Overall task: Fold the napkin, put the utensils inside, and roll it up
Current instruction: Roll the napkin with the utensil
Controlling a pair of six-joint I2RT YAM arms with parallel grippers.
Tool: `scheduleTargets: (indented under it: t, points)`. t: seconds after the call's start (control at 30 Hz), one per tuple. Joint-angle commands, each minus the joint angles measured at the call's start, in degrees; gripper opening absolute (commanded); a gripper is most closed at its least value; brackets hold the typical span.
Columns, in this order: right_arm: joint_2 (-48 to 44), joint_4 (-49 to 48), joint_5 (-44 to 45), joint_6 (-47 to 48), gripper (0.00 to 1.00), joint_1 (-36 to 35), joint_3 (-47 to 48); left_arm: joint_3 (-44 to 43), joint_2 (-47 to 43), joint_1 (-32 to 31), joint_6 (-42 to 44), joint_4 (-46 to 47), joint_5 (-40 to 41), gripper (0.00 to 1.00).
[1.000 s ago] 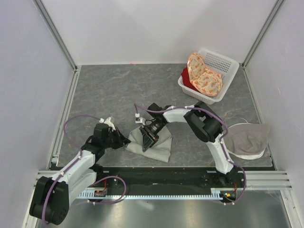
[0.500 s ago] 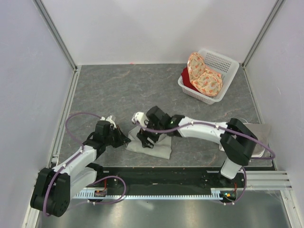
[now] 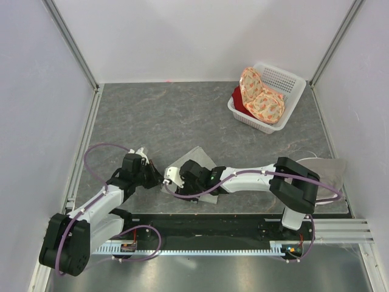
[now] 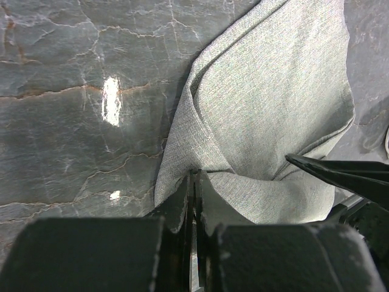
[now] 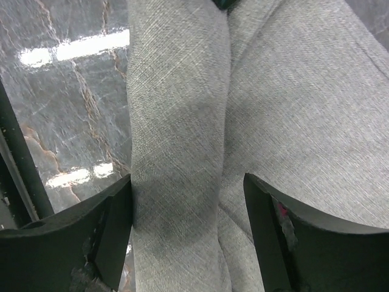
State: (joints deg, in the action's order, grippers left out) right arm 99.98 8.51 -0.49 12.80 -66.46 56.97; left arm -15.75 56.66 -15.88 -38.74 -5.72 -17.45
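The sage-grey napkin (image 3: 199, 158) lies loosely folded near the table's front, between the two arms. In the left wrist view, my left gripper (image 4: 196, 181) is shut, pinching the napkin (image 4: 267, 103) at its near edge. My right gripper (image 3: 173, 180) reaches across from the right and hangs low over the cloth, close to my left gripper (image 3: 155, 177). In the right wrist view, the right gripper (image 5: 188, 210) is open, with a raised fold of napkin (image 5: 176, 121) between its fingers (image 5: 115, 225). A small dark green tip (image 5: 226, 3) shows at the fold's far end. The utensils are not in sight.
A white basket (image 3: 285, 82) at the back right holds orange floral cloths (image 3: 261, 100) and something red. A paler beige-grey cloth (image 3: 322, 173) lies at the right edge. Walls close in the marbled table (image 3: 152, 115) on three sides.
The right gripper has opened and turned nearly in place, its arm now stretched low. The napkin's far corner has come into sight. The left gripper stays put.
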Motion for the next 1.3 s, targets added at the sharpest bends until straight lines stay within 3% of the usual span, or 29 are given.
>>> scheduleTargets:
  t: [0.0, 0.1, 0.13, 0.17, 0.2, 0.23, 0.33, 0.43, 0.63, 0.9, 1.27]
  points:
    - [1.87, -2.01, 0.58, 2.14, 0.77, -0.43, 0.86, -0.60, 0.90, -0.12, 0.51, -3.42, 3.65, 0.02]
    - [4.33, 0.36, 0.67, 1.88, 0.65, -0.34, 2.61, -0.86, 0.73, -0.12, 0.77, -2.99, 3.04, 0.02]
    - [4.86, 1.32, 0.67, 1.62, 0.55, -0.25, 3.84, -1.04, 0.73, -0.12, 0.95, -2.72, 2.86, 0.02]
    - [5.56, 3.42, -1.25, 1.36, 0.51, -0.17, 4.55, -1.30, 0.47, -0.12, 1.04, -2.63, 2.86, 0.04]
    - [6.62, 4.57, -1.87, 1.01, 0.49, 0.18, 5.08, -1.56, 0.29, -0.12, 1.38, -2.72, 2.86, 0.11]
    - [6.89, 5.45, -2.40, 0.13, 0.45, 0.27, 5.95, -2.35, 0.20, -0.12, 1.56, -2.98, 2.95, 0.31]
    - [7.59, 8.62, -4.76, -2.06, 0.38, 1.15, 6.92, -4.02, -0.59, -0.12, 1.83, -4.74, 6.10, 0.59]
    - [7.51, 11.26, -9.25, -4.18, 0.33, 3.08, 7.63, -4.55, -2.69, -0.12, 1.83, -6.67, 9.27, 0.66]
    - [9.26, 15.91, -26.82, -10.24, 0.29, 9.06, 10.43, -3.07, -8.14, -0.12, 1.56, -8.52, 12.09, 0.73]
    - [16.81, 21.45, -50.55, -11.83, 0.30, 14.16, 16.15, 0.89, -11.58, -0.20, 2.44, -1.59, 1.11, 0.76]
    - [23.50, 24.10, -56.11, -11.13, 0.31, 16.27, 20.02, 0.37, -3.58, -0.20, 3.32, -0.70, 0.32, 0.72]
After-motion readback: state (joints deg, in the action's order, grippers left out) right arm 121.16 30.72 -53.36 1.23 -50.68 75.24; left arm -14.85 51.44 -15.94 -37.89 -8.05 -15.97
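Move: The right hand's open fingers straddle the middle of the napkin roll, its centre about 1 cm below the hand point. From that hand, the roll's left end is some 11 cm left and 4 cm ahead, its right end about 9 cm right and 2 cm back, and the flat napkin's middle about 10 cm ahead and 1 cm right. The shut left fingers are at the roll's left end, level with it and about 1 cm above; the roll's middle lies roughly 11 cm right and 4 cm back of them. The right hand sinks about 1 cm, closes its fingers and pinches the napkin roll, then keeps hold while it pitches some 60 degrees, fingertips swinging in towards the base with the palm going over forward, and draws the roll back about 4.5 cm. Meanwhile the left hand opens wide and lets go of the roll's left end, shifts some 2.5 cm left and 1 cm forward while rising about 3 cm, then comes back right and down almost to its starting place, with its open fingers about the loose end. ##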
